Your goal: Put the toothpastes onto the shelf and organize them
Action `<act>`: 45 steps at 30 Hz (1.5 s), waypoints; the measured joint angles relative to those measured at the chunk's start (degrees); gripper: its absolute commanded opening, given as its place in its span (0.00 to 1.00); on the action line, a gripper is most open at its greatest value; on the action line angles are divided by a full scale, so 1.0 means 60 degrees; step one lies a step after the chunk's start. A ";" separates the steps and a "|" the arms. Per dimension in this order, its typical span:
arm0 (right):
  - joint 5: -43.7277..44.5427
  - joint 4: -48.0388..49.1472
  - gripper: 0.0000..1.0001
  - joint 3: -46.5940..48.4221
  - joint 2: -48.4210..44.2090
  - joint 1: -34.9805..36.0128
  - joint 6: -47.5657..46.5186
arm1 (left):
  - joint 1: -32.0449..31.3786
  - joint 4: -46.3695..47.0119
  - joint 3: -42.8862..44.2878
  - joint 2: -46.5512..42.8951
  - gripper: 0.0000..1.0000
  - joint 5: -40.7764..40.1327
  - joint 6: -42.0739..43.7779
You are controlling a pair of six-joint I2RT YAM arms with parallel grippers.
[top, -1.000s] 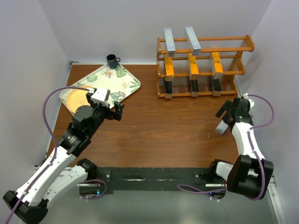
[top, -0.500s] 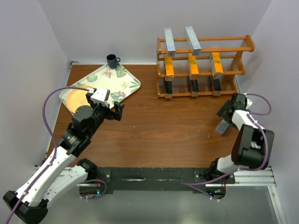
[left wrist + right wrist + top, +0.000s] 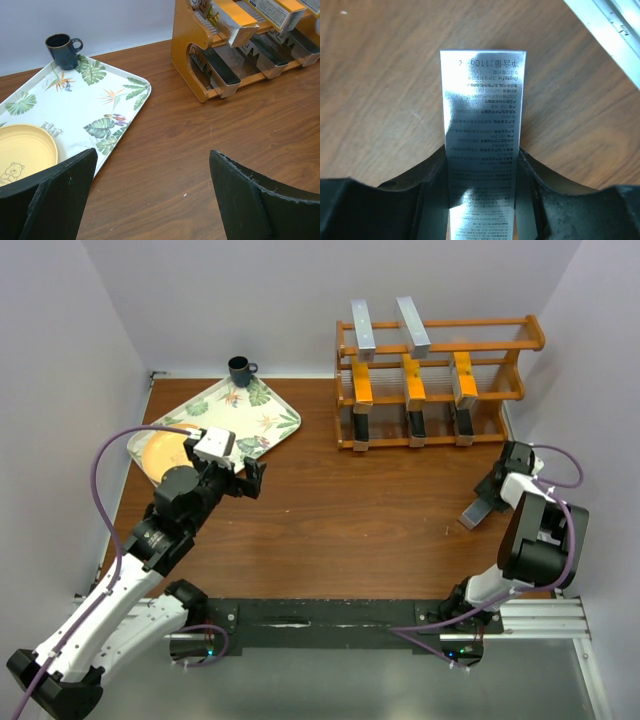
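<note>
The orange-brown shelf (image 3: pixel 500 325) stands at the far right; it also shows in the left wrist view (image 3: pixel 185 45). Two silver-grey toothpastes (image 3: pixel 362 328) lie across its top tier, three orange-yellow ones (image 3: pixel 414 380) on the middle tier, three black ones (image 3: pixel 416 425) on the bottom. My right gripper (image 3: pixel 500 485) is shut on a third silver-grey toothpaste (image 3: pixel 477 511), low over the table in front of the shelf's right end. In the right wrist view this box (image 3: pixel 482 115) sticks out between the fingers of the gripper (image 3: pixel 482 172). My left gripper (image 3: pixel 250 480) (image 3: pixel 150 192) is open and empty over bare wood.
A leaf-patterned tray (image 3: pixel 270 405) lies at the far left with a yellow plate (image 3: pixel 160 452) on it and a dark mug (image 3: pixel 239 370) behind it. A metal rail (image 3: pixel 610 20) runs along the table's right edge, close to the held box.
The right arm has folded in, its elbow swinging up behind the wrist. The gripper and silver box shifted only slightly right. The left arm has not moved.
</note>
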 measured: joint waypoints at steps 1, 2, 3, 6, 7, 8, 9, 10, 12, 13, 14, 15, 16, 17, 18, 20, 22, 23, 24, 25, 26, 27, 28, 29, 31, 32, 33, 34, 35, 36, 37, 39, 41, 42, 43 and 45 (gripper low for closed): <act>-0.0051 0.0000 0.38 -0.0011 -0.0080 -0.0004 0.0004 | 0.0015 0.0004 0.0000 0.0004 1.00 0.0011 0.0000; -0.0160 0.0004 0.38 -0.0069 -0.0262 -0.0004 0.0004 | 0.0022 0.0004 0.0000 0.0007 1.00 0.0033 0.0000; -0.0262 -0.0022 0.38 -0.0124 -0.0455 -0.0004 0.0007 | 0.0029 0.0004 0.0000 0.0015 1.00 0.0055 0.0004; -0.0765 -0.0015 0.37 -0.0426 -0.1330 -0.0004 0.0033 | 0.0033 0.0007 0.0000 0.0036 1.00 0.0189 0.0004; -0.0984 0.0004 0.36 -0.0568 -0.1679 -0.0004 0.0040 | 0.0033 0.0007 0.0000 0.0055 1.00 0.0259 0.0000; -0.1173 0.0018 0.36 -0.0692 -0.1985 -0.0004 0.0076 | 0.0033 0.0007 0.0000 0.0073 1.00 0.0317 0.0000; -0.1504 0.0025 0.36 -0.0863 -0.2350 0.0015 0.0091 | 0.0036 0.0015 0.0000 0.0095 1.00 0.0412 0.0000; -0.1843 0.0029 0.36 -0.1049 -0.2728 0.0055 0.0117 | 0.0047 0.0011 0.0000 0.0113 1.00 0.0495 0.0000; -0.2546 0.0131 0.35 -0.1435 -0.3442 0.0255 0.0182 | 0.0073 0.0011 -0.0004 0.0127 1.00 0.0645 -0.0007; -0.2936 0.0204 0.35 -0.1639 -0.3781 0.0401 0.0229 | 0.0095 0.0015 -0.0004 0.0120 1.00 0.0725 -0.0007; -0.3304 0.0251 0.36 -0.1818 -0.4124 0.0605 0.0288 | 0.0109 0.0036 -0.0007 0.0098 1.00 0.0801 -0.0007; -0.3650 0.0288 0.36 -0.1956 -0.4430 0.0867 0.0372 | 0.0131 0.0095 -0.0044 0.0058 1.00 0.0903 -0.0011; -0.3960 0.0353 0.36 -0.2076 -0.4717 0.1158 0.0433 | 0.0157 0.0175 -0.0106 -0.0015 1.00 0.1009 -0.0011; -0.4277 0.0448 0.36 -0.2171 -0.4980 0.1464 0.0503 | 0.0168 0.0244 -0.0175 -0.0106 1.00 0.1111 -0.0011; -0.4524 0.0557 0.36 -0.2233 -0.5162 0.1741 0.0590 | 0.0189 0.0313 -0.0251 -0.0200 1.00 0.1231 -0.0011; -0.5078 0.0903 0.36 -0.2320 -0.5493 0.2473 0.0856 | 0.0222 0.0415 -0.0353 -0.0368 1.00 0.1497 -0.0022; -0.5497 0.1271 0.36 -0.2328 -0.5643 0.3209 0.1107 | 0.0226 0.0597 -0.0430 -0.0470 1.00 0.1734 -0.0076; -0.5661 0.1490 0.36 -0.2339 -0.5683 0.3585 0.1239 | 0.0226 0.0674 -0.0466 -0.0510 1.00 0.1880 -0.0131; -0.5821 0.1701 0.36 -0.2353 -0.5723 0.3952 0.1377 | 0.0226 0.0743 -0.0495 -0.0535 1.00 0.1989 -0.0237; -0.5931 0.1905 0.36 -0.2375 -0.5752 0.4299 0.1490 | 0.0229 0.0841 -0.0535 -0.0565 1.00 0.2087 -0.0357; -0.6029 0.2073 0.36 -0.2386 -0.5778 0.4605 0.1596 | 0.0229 0.0903 -0.0568 -0.0583 1.00 0.2167 -0.0484; -0.6091 0.2204 0.36 -0.2393 -0.5803 0.4911 0.1679 | 0.0229 0.1031 -0.0637 -0.0605 1.00 0.2280 -0.0692; -0.6109 0.2331 0.37 -0.2401 -0.5814 0.5144 0.1738 | 0.0229 0.1107 -0.0678 -0.0612 1.00 0.2368 -0.0871; -0.6164 0.2488 0.37 -0.2412 -0.5829 0.5417 0.1796 | 0.0229 0.1279 -0.0739 -0.0608 1.00 0.2473 -0.1118; -0.6284 0.2783 0.37 -0.2441 -0.5839 0.6003 0.1876 | 0.0229 0.1577 -0.0816 -0.0499 1.00 0.2725 -0.1657; -0.6331 0.2922 0.37 -0.2463 -0.5839 0.6211 0.1902 | 0.0229 0.1763 -0.0834 -0.0390 1.00 0.2878 -0.1956; -0.6426 0.3118 0.38 -0.2514 -0.5839 0.6466 0.1938 | 0.0226 0.1923 -0.0841 -0.0299 1.00 0.3002 -0.2175; -0.6502 0.3340 0.38 -0.2590 -0.5843 0.6706 0.1974 | 0.0219 0.2138 -0.0856 -0.0146 1.00 0.3155 -0.2481; -0.6557 0.3585 0.38 -0.2688 -0.5843 0.6961 0.2022 | 0.0208 0.2484 -0.0907 0.0062 1.00 0.3359 -0.2838; -0.6601 0.3727 0.38 -0.2754 -0.5843 0.7147 0.2051 | 0.0182 0.2688 -0.0951 0.0175 1.00 0.3486 -0.3031; -0.6674 0.3854 0.38 -0.2823 -0.5843 0.7359 0.2073 | 0.0117 0.2994 -0.1049 0.0368 1.00 0.3599 -0.3300; -0.6787 0.4076 0.38 -0.2911 -0.5843 0.7730 0.2113 | -0.0109 0.3574 -0.1315 0.0714 1.00 0.3781 -0.3759; -0.6863 0.4309 0.38 -0.2951 -0.5843 0.8054 0.2124 | -0.0397 0.4058 -0.1592 0.0998 1.00 0.3887 -0.4156; -0.6903 0.4415 0.38 -0.2965 -0.5843 0.8182 0.2131 | -0.0532 0.4218 -0.1668 0.1107 1.00 0.3883 -0.4335; -0.6936 0.4546 0.38 -0.2987 -0.5843 0.8306 0.2153 | -0.0692 0.4433 -0.1727 0.1260 1.00 0.3858 -0.4524; -0.7009 0.4768 0.38 -0.3016 -0.5832 0.8546 0.2193 | -0.1071 0.4907 -0.1741 0.1603 1.00 0.3763 -0.4812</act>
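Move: The right fingers are already shut on the last silver toothpaste, its middle practically at the hand point and still down at table level. The open left gripper, to which it is carried, lies about 66 cm to the right hand's left, some 4 cm back and 26 cm up; the shelf's middle is about 26 cm ahead, 16 cm left and 15 cm up. From the left hand, the toothpaste is 66 cm right, 4 cm ahead and 26 cm below, while the tray sits about 23 cm ahead, 20 cm left and 27 cm below. Keeping its pinch on the toothpaste, the right hand lifts it off the table and sweeps it some 39 cm left and 17 cm up towards the left gripper, drawing back about 10 cm late on while the wrist swings counter-clockwise and its down-pointing fingers come up to point left. The left hand, fingers staying wide open, comes about 13 cm right to meet it, easing back slightly, turning some 25 degrees clockwise and rolling its left side down. ##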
